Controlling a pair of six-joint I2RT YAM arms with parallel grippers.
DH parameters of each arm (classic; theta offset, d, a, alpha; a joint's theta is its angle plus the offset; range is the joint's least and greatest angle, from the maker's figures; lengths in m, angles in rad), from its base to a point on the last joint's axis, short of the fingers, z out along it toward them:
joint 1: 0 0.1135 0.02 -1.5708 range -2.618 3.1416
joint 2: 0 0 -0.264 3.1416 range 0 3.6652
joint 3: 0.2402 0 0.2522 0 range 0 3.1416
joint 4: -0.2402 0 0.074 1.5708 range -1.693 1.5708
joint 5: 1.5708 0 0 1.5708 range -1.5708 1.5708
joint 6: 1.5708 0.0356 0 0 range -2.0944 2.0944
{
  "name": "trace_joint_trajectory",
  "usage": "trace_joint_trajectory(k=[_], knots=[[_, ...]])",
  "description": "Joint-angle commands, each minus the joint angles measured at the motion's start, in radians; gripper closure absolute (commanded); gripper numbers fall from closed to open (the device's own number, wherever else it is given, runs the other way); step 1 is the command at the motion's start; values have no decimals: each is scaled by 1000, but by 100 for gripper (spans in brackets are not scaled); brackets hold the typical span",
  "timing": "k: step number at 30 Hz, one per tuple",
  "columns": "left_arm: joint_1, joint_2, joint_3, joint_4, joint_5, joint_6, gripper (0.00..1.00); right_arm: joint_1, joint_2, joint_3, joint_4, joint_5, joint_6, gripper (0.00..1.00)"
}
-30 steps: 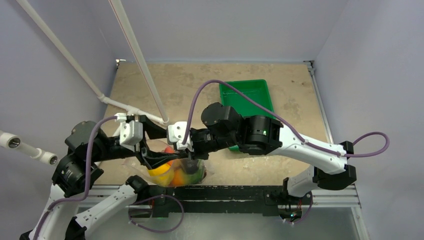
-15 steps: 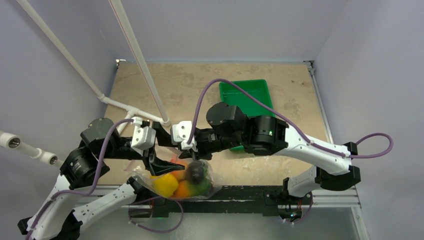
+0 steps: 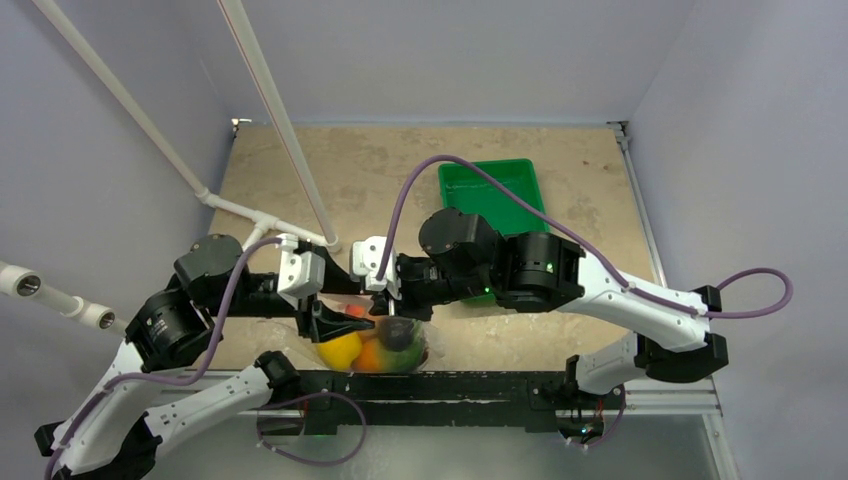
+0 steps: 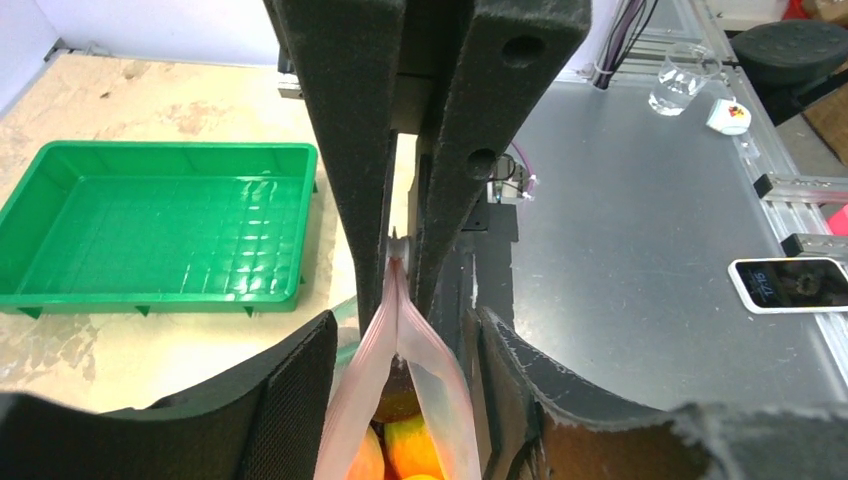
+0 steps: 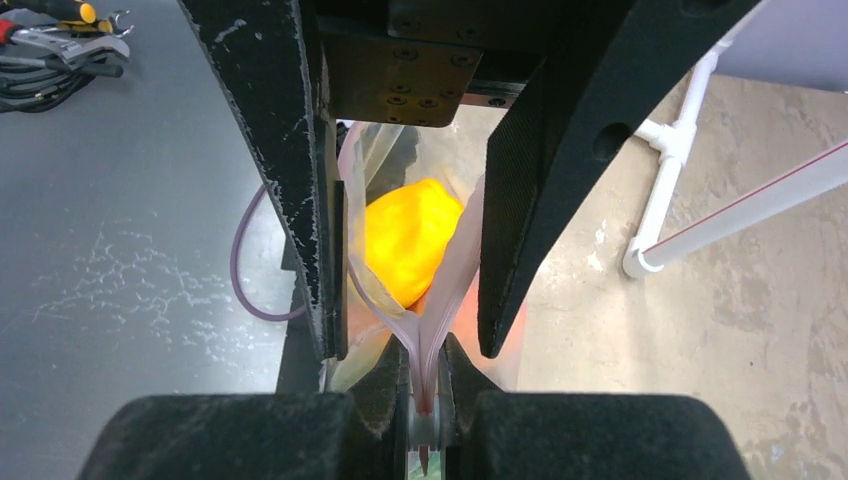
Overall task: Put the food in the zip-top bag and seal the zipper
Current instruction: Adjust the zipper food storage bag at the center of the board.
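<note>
The zip-top bag [image 3: 424,348] hangs at the table's near edge between both grippers, with the food [image 3: 345,350] inside: yellow, orange, green and a dark piece. In the right wrist view a yellow piece [image 5: 405,240] shows through the bag's mouth. My right gripper [image 5: 425,362] is shut on one end of the pinkish zipper [image 4: 368,372]. From that pinch the two zipper strips spread apart in a V. My left gripper [image 4: 402,330] straddles this open stretch, its jaws apart on either side of it. In the top view the left gripper [image 3: 338,325] sits just left of the right gripper [image 3: 393,314].
A green ribbed tray [image 3: 495,185] lies on the table behind the right arm. White pipes [image 3: 270,110] slant across the back left. The metal frame rail [image 3: 450,385] runs just below the bag. A phone [image 4: 790,283] and a glass [image 4: 680,85] lie beyond the table.
My left gripper has slid right along the bag's top towards the right gripper, and its jaws have narrowed a little. The bag has shifted slightly right. The right gripper's pinch holds.
</note>
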Motion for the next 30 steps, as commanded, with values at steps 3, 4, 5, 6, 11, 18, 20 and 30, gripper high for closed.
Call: trace_joint_trajectory(k=[3,4,5,6,11,18,20,30], knots=[[-17,24,23,-64,-57,28,55,2,-75,18,71,50,64,100],[-20,30,25,-68,-59,29,56,2,-78,19,69,55,71,100],[-23,35,26,-71,-62,30,57,2,-83,20,69,63,75,100],[-26,37,26,-75,-63,31,58,2,-87,21,70,70,81,100],[-33,42,27,-88,-81,32,58,2,-108,22,70,103,114,100],[-35,80,49,-107,-85,35,61,2,-126,15,70,123,137,100],[-35,93,56,-112,-83,37,66,2,-133,1,75,122,137,100],[-35,110,70,-115,-88,51,100,2,-202,-106,154,174,173,90]])
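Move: The bag's zipper edge is already pinched by the right hand, and its free stretch lies about 1 cm ahead, 1 cm to the right and 2 cm below the left hand, between its half-open fingers. From the right hand that stretch is some 3 cm to the left, at about the same height. The food in the bag lies roughly 12 cm below the left hand, 2 cm back and 2 cm to its right; the green tray's middle is about 12 cm ahead, 25 cm right and 20 cm down. The bag's zipper edge is drawn to the right by the right hand, which keeps its pinch and goes about 3.5 cm away from the left hand, rising some 2.5 cm and then easing down a little while turning about 10 degrees clockwise. The left hand sinks about 3 cm with a slight forward drift, tips its fingers down a little, then shuts them late on the free stretch of zipper. ##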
